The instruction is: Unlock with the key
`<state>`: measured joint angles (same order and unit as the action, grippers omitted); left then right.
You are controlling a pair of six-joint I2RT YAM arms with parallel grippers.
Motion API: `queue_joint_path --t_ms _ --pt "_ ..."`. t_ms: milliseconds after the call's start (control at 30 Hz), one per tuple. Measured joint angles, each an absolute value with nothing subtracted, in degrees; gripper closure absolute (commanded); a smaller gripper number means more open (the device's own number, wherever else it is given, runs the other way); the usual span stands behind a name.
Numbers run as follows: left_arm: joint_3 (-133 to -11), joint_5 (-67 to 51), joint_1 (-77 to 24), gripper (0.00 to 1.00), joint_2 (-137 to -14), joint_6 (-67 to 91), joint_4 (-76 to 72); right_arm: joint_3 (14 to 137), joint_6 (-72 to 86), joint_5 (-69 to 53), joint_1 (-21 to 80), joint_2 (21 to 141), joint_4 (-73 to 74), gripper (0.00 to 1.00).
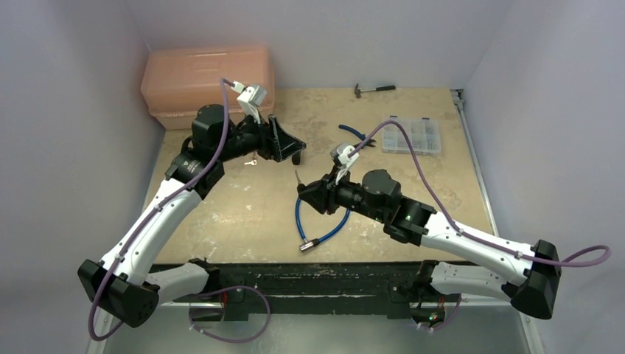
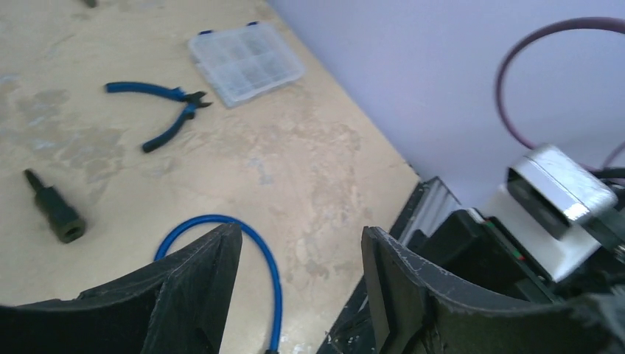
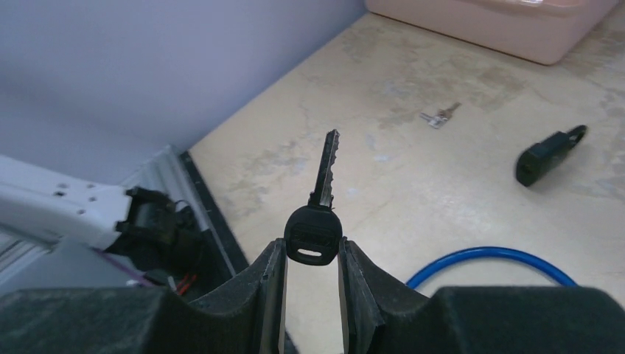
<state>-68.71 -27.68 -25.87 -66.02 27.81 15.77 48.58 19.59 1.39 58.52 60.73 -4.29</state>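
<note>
My right gripper (image 3: pixel 312 247) is shut on the black head of the key (image 3: pixel 324 184). The blade sticks out ahead of the fingertips, above the table. In the top view this gripper (image 1: pixel 306 190) is near the table's middle, with the key (image 1: pixel 297 177) pointing away from it. The small black object (image 3: pixel 549 153) lies on the table, apart from the key; it also shows in the left wrist view (image 2: pixel 55 210). My left gripper (image 2: pixel 302 240) is open and empty, raised at the back left (image 1: pixel 287 144).
A blue cable (image 1: pixel 324 221) with a metal end (image 1: pixel 308 245) loops under the right gripper. Blue-handled pliers (image 1: pixel 357 135), a clear organiser box (image 1: pixel 413 136) and a small hammer (image 1: pixel 374 89) lie further back. A pink bin (image 1: pixel 206 81) stands back left. Small silver keys (image 1: pixel 251 161) lie near the left arm.
</note>
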Motion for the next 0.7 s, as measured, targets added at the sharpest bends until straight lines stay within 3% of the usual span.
queue_joint_path --t_ms 167,433,700 --pt "-68.34 -36.69 -24.67 0.36 -63.77 32.51 8.64 46.50 23.55 -9.52 55.07 56.55 -7.49 1.00" --pt "-66.78 -45.98 -22.20 0.38 -62.74 40.10 -3.97 41.50 36.10 -32.95 39.51 52.88 -22.17 1.00" --pt "-64.01 -50.92 -22.17 0.39 -62.37 47.05 -12.82 38.41 57.84 -50.17 35.90 58.78 -52.97 1.00"
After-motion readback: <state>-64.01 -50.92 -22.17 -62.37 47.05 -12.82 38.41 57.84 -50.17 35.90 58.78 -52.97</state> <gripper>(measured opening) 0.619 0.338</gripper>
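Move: The left hand hangs open and empty. The key in the right fingers lies about 7 cm back from it, 3 cm to its left and 5 cm lower. The padlock is on the table some 14 cm ahead, 4 cm left and 31 cm below, and the blue cable loop 4 cm back, 4 cm right and 33 cm below. From the right hand, the left gripper is roughly 9 cm ahead, 2 cm right and 6 cm higher. The right hand keeps its pinch on the key's head and carries it up about 10 cm, drawing back some 6 cm and a little to the right, while the wrist swings counter-clockwise and tips the fingers upward, so that they end pointing left instead of forward-left. The left hand, still empty and open, rises nearly as far and also draws back, away from the padlock, turning some 20 degrees clockwise as its fingertips lift to about level, so the two grippers climb together without closing the gap. ##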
